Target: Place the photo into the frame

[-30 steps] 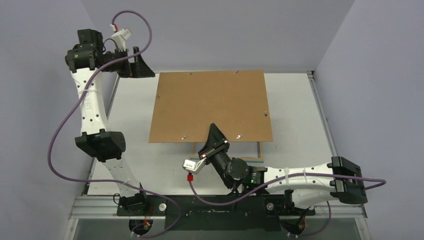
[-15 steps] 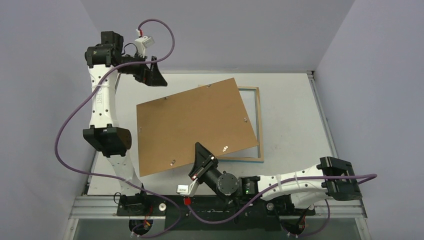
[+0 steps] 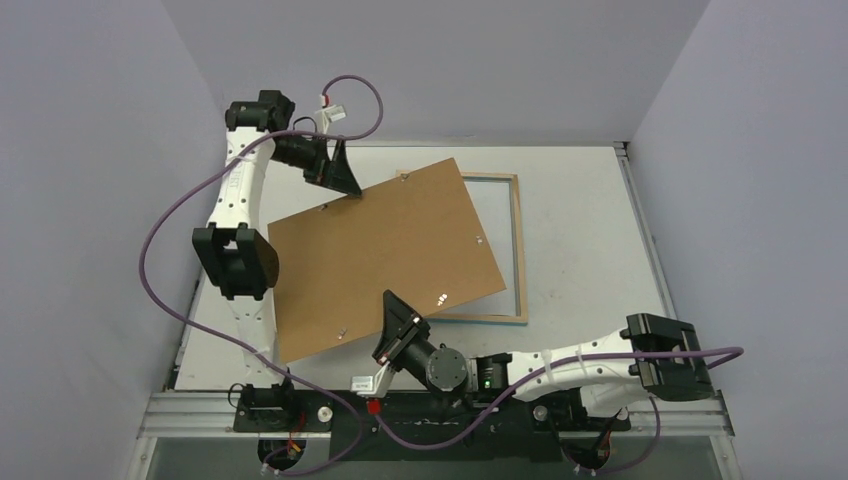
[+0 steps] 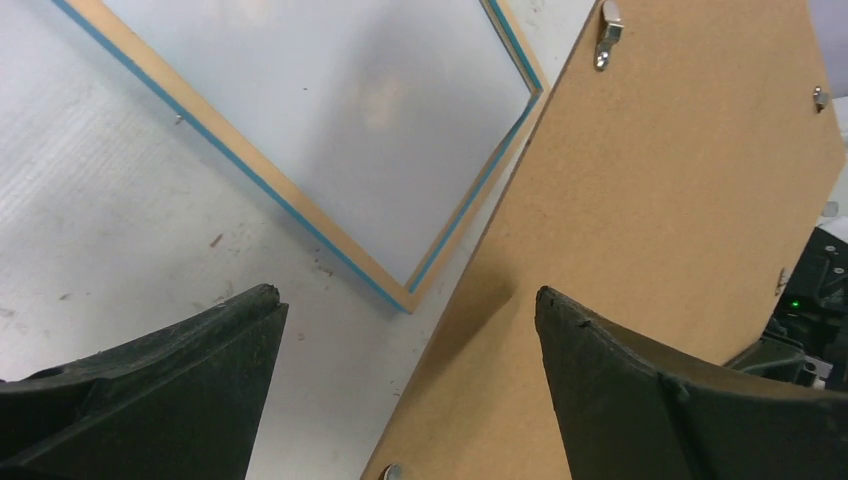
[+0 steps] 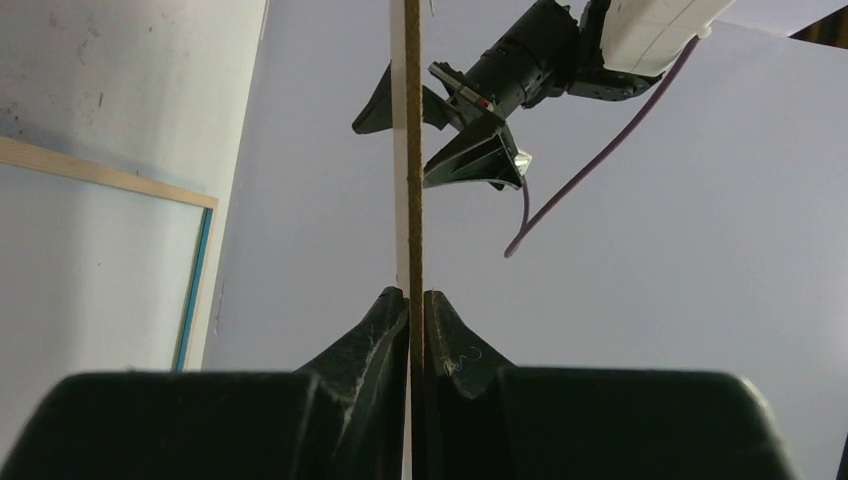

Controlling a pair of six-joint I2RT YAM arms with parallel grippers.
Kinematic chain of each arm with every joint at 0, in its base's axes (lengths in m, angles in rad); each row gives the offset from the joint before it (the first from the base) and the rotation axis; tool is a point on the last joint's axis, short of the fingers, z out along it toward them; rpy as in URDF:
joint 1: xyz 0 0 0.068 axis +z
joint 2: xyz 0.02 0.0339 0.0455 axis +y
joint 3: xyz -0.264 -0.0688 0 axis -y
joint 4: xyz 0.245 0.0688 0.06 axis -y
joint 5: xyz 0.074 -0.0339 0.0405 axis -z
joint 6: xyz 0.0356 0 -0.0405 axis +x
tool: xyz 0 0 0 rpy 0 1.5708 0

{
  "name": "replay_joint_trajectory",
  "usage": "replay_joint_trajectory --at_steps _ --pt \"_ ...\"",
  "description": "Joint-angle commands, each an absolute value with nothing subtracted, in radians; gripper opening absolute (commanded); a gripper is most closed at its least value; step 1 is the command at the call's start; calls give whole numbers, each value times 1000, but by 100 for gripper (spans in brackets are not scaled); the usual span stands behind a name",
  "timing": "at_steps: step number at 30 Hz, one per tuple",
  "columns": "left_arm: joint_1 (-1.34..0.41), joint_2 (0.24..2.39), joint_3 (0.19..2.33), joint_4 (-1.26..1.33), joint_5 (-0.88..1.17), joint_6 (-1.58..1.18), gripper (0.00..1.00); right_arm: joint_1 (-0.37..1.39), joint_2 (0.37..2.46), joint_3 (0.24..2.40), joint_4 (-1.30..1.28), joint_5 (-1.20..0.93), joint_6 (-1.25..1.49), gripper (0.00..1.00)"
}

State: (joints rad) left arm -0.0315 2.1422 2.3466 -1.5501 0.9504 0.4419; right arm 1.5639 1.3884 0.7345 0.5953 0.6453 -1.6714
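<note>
My right gripper is shut on the near edge of the brown backing board, holding it raised and skewed. In the right wrist view a thin pale layer lies against the board's left face; I cannot tell what it is. The photo's picture side is hidden. The frame lies flat near the middle of the table, wooden with a blue inner edge, its left part under the board. My left gripper is open and straddles the board's far edge without touching it.
Metal turn clips dot the board's rim. Grey walls enclose the table on three sides. A purple cable loops beside the left arm. The arm bases and a black rail line the near edge.
The board has swung counter-clockwise and slid toward the near left in my right gripper, uncovering the frame. My left arm has moved right to the board's far edge, jaws still open.
</note>
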Motion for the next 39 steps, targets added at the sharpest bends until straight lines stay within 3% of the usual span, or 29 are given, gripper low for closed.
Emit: replay_joint_trajectory --at_steps 1,13,17,25,39 --pt "-50 2121 2334 -1591 1033 447 90 1537 1362 739 730 631 -1710 5" --pt "-48 2120 2237 -1591 1093 442 50 1324 1436 654 1041 496 -1756 5" --pt "-39 2124 2259 -1592 1099 443 38 1286 1463 628 1082 484 -1724 11" --pt "-8 2138 2300 -1591 1114 421 2 1274 1507 570 1135 493 -1656 60" --pt "121 2165 2473 -1585 1316 315 0 1248 1562 581 1128 593 -1584 97"
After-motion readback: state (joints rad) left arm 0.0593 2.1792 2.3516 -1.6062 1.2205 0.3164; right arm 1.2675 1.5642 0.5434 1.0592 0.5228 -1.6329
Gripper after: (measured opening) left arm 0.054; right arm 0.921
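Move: The brown backboard hangs almost level, already pinched at its near edge by the right hand; its middle is about 10 cm ahead of that hand and 1 cm to its left, at about its height. From the open left hand, whose fingers straddle the far edge, the board's middle lies some 13 cm back, 6 cm to the right and a shade lower. The frame's middle is about level with the left hand, 18 cm to its right and 24 cm below. The left fingers shut on the board's far edge and pinch it, the hand staying within about 2 cm until it has closed, then lifting some 3 cm while the wrist tips roughly 20 degrees. Meanwhile the right hand carries the near edge forward about 9 cm, a little right and down, and opens wide around it, ending its pinch as the left takes hold. ##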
